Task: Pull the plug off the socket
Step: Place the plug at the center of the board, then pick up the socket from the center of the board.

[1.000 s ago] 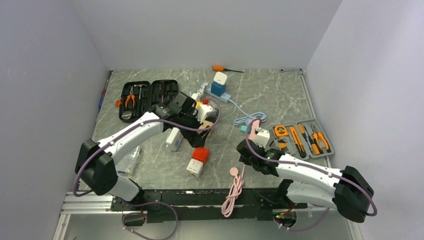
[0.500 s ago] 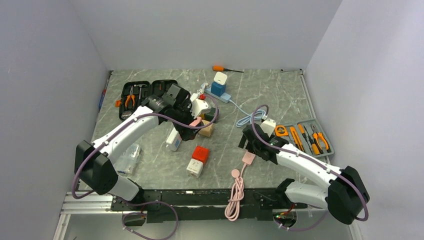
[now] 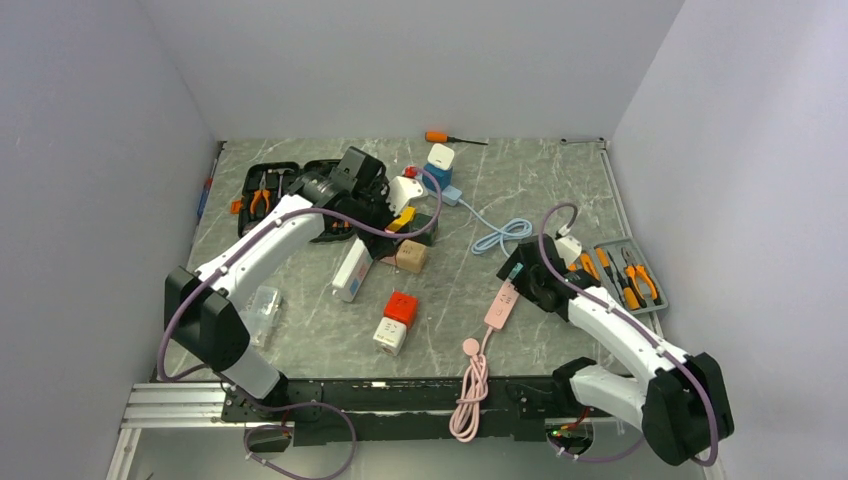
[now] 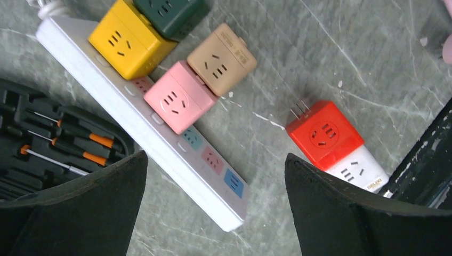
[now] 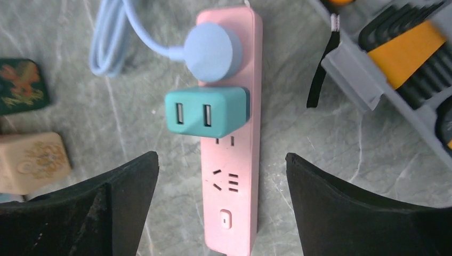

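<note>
A pink socket strip (image 5: 232, 176) (image 3: 498, 305) lies flat on the marble table. A teal USB plug (image 5: 207, 113) (image 3: 513, 272) and a round light-blue plug (image 5: 212, 52) sit in it, the blue cable (image 5: 109, 42) curling off to the left. My right gripper (image 5: 221, 160) (image 3: 522, 283) hovers above the strip, open, one finger on each side of it and touching nothing. My left gripper (image 4: 216, 160) (image 3: 385, 212) is open and empty above a white power strip (image 4: 160, 128) (image 3: 350, 272), which carries yellow (image 4: 130, 38) and pink cube plugs.
A red-and-white cube (image 4: 324, 134) (image 3: 397, 320) lies loose in front of the white strip. A grey tool case (image 3: 610, 272) (image 5: 394, 69) is right of the pink strip, and a black tool case (image 3: 290, 195) is at the back left. Blue and white cubes (image 3: 438, 165) and a screwdriver (image 3: 445, 138) lie at the back.
My right gripper has opened and drawn back to the right, leaving the pink strip lying on the table. My left arm has swung toward the back of the table.
</note>
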Controlling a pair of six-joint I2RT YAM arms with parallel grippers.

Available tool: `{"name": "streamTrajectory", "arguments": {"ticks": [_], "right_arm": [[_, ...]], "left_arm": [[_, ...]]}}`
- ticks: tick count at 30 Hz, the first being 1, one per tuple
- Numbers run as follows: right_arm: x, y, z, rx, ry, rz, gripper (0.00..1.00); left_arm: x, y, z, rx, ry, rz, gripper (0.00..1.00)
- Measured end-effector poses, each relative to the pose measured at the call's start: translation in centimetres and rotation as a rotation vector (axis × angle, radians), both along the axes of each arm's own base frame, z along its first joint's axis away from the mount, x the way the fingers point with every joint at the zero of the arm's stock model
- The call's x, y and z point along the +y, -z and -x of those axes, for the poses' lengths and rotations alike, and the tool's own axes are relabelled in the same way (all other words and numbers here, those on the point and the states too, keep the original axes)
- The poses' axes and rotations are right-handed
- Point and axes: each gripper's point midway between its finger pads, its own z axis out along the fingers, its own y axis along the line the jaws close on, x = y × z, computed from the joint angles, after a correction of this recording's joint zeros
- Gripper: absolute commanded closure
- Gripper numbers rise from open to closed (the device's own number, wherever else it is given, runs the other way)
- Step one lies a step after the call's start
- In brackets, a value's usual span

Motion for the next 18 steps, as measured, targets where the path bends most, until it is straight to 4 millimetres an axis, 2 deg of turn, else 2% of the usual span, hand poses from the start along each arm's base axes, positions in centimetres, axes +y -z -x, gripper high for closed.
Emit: {"name": "streamTrajectory", "arguments": {"ticks": [5, 9, 16, 18], "right_arm": [[0.7, 3.1, 1.2, 0.084, -0.031, -0.023, 0.09], [0.8, 4.2, 1.3, 0.093, -0.033, -0.027, 0.13], [1.9, 5.4, 0.4, 0.099, -0.062, 0.014, 0.35], [2.6, 5.6, 0.1, 0.102, -0.083, 0.049, 0.47]], "left_arm": [[-0.5, 0.0, -0.7, -0.006, 0.000, 0.004, 0.01], [-0.5, 0.0, -0.8, -0.009, -0.001, 0.003, 0.01], [-0.5, -0.1, -1.1, -0.024, -0.008, 0.002, 0.01], [-0.5, -0.1, -1.3, -0.029, -0.011, 0.003, 0.01]]}}
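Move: The teal plug in the pink power strip is just ahead of the open right hand, about 2 cm forward, 2 cm left and some 5 cm below. The round blue plug sits on the same strip about 4 cm beyond it, 1 cm to the hand's left. The grey tool tray is about 12 cm to this hand's right and 1 cm back. From the left hand the teal plug lies roughly 29 cm right, 3 cm back and 16 cm down. The right hand sinks about 5 cm towards the teal plug, easing back a centimetre on the way, and tips its fingers slightly more downward until the tips straddle the pink strip just on the near side of that plug. Over the latter half it shifts some 2 cm left and creeps forward again while the fingers begin to close, ending still partly open, with the right-hand finger coming against the strip's right edge. ##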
